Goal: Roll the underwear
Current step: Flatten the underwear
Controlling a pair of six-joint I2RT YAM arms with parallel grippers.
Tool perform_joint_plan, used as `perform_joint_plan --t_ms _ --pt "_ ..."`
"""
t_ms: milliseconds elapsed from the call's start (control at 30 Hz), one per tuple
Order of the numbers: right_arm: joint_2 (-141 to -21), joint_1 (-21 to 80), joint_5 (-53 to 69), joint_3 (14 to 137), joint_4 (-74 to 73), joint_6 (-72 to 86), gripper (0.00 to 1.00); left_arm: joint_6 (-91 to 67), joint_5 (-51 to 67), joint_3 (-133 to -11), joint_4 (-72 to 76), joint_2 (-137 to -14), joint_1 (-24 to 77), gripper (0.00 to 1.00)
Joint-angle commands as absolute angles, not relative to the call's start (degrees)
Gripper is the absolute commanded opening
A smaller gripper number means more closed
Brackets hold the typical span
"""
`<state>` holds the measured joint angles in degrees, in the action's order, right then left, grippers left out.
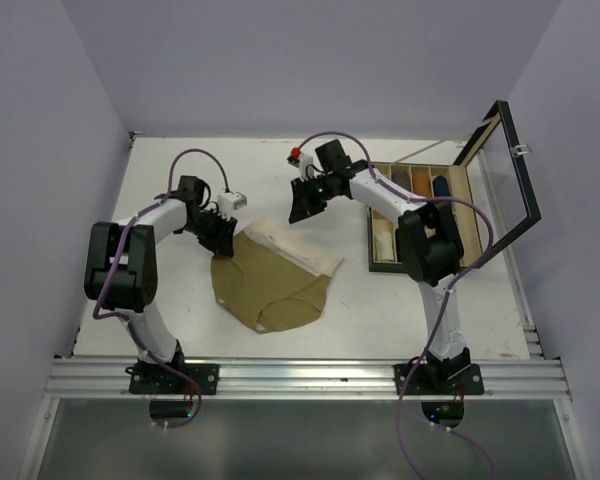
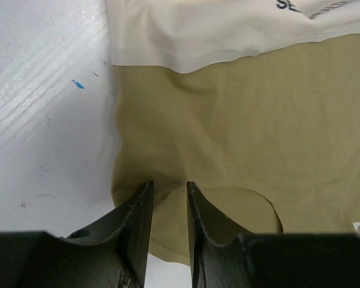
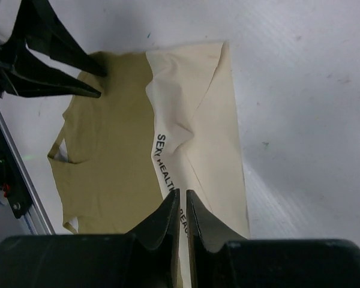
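Observation:
The olive-tan underwear with a cream waistband lies flat on the white table, waistband toward the far right. My left gripper is down at its far left corner, jaws a little apart, tips on the cloth in the left wrist view. It also shows in the right wrist view. My right gripper hovers above the table just beyond the waistband, jaws almost together and empty. A dark brown rolled cloth is in the box at the right.
A dark-framed box with several rolled cloths in compartments stands at the right, its glass lid propped open. A metal rail runs along the near edge. Pale lavender walls enclose the table.

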<state>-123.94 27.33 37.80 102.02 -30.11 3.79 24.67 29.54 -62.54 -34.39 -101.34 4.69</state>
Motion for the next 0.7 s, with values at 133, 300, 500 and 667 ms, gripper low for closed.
perform_joint_plan --t_ms 133,300,500,667 --pt "-125.33 33.21 34.28 102.48 -33.66 0.44 0.14 24.79 26.55 -66.18 -34.19 -105.64 5.01 0.31" --pt "-127.09 35.42 33.05 100.56 -37.35 -3.25 0.13 24.61 25.84 -66.01 -34.54 -106.35 5.01 0.31" --pt "-120.34 34.72 31.46 92.48 -34.55 -2.29 0.12 24.87 24.96 -65.13 -34.19 -105.91 5.01 0.3" --pt "-114.62 29.81 33.48 89.48 -28.75 3.59 0.12 25.14 24.7 -63.37 -33.66 -105.38 5.01 0.3"
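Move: The underwear's cream waistband has its middle about 6 cm back from the right hand, level with it sideways and some 9 cm below. The underwear's left side edge lies straight under the left hand, roughly 1 cm down. From the left hand, the waistband's middle is about 18 cm to the right and 2 cm farther out. The open box is some 31 cm to the right of the right hand, 1 cm farther out and 6 cm below. The underwear's left side edge is pressed down by the left fingers, which sink about 1 cm and then stay there. Towards the waistband the right hand, fingers still nearly shut, comes back some 8 cm while dropping about as far, bowing left before swinging back right, tilting its fingers about 15 degrees more steeply down and ending low over the waistband; contact there can't be made out. ##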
